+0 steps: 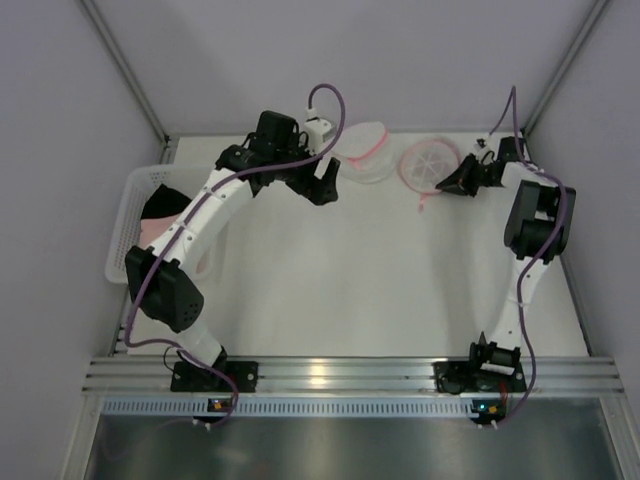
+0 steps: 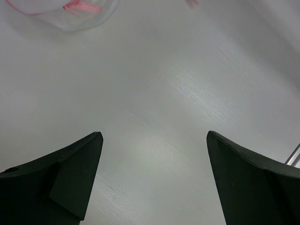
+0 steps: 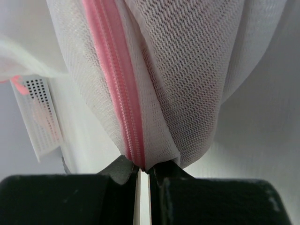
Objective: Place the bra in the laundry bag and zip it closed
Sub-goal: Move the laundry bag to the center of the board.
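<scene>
Two round white mesh laundry bags with pink zipper trim lie at the back of the table, one on the left and the other (image 1: 430, 160) on the right. My right gripper (image 1: 447, 182) is shut on the right bag's pink zipper edge (image 3: 124, 103), jaws (image 3: 144, 169) pinching the mesh. My left gripper (image 1: 325, 186) is open and empty over bare table just left of the left bag; the wrist view shows its fingers (image 2: 154, 136) wide apart and that bag's edge (image 2: 70, 11) at top left. A dark and pink garment, apparently the bra (image 1: 155, 215), lies in the basket.
A white plastic basket (image 1: 130, 200) stands at the table's left edge, partly under the left arm. Grey walls close the back and sides. A metal rail (image 1: 340, 375) with both arm bases runs along the near edge.
</scene>
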Action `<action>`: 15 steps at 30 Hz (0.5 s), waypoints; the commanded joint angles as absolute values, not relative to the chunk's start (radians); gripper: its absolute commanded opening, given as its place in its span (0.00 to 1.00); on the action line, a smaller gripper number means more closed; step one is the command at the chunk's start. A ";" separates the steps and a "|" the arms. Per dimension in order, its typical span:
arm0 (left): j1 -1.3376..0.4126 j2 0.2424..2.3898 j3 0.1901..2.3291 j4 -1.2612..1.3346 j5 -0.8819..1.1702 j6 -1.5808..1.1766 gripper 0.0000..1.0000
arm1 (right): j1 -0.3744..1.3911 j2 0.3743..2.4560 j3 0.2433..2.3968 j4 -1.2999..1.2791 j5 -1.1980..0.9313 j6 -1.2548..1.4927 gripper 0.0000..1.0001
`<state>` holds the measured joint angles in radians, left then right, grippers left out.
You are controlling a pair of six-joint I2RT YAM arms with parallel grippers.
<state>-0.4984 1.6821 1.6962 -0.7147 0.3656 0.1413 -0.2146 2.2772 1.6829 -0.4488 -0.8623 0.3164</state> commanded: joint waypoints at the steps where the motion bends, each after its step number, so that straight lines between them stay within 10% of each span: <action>1: -0.448 1.692 1.709 -0.762 0.408 0.023 0.98 | -0.199 2.318 1.776 -0.351 -0.874 0.399 0.00; 15: -0.353 1.741 1.733 -0.781 0.367 0.009 0.98 | -0.213 2.103 1.749 -0.561 -0.822 0.230 0.86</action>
<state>-0.3542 1.7161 1.6943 -0.7692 0.3756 0.0208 -0.2028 2.2757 1.7279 -0.4614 -0.8452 0.3424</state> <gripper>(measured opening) 0.982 0.807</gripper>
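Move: My right hand still grips the near edge of the laundry bag; the bag's middle lies about 8 cm ahead, 4 cm to the left and 2 cm below it. The other filled bag sits some 13 cm ahead of my right hand and 26 cm to its left. From my open left hand, the gripped bag is roughly 20 cm ahead, 32 cm to the right and 22 cm below. I let go of the bag with my right hand: it eases about 2.5 cm farther forward while its fingers spread wide off the pinched edge, then draws back a little and starts to rise. Meanwhile my left hand, open and empty, swings about 5 cm left and slightly forward and down, away from both bags, turning some 10 degrees counter-clockwise. ##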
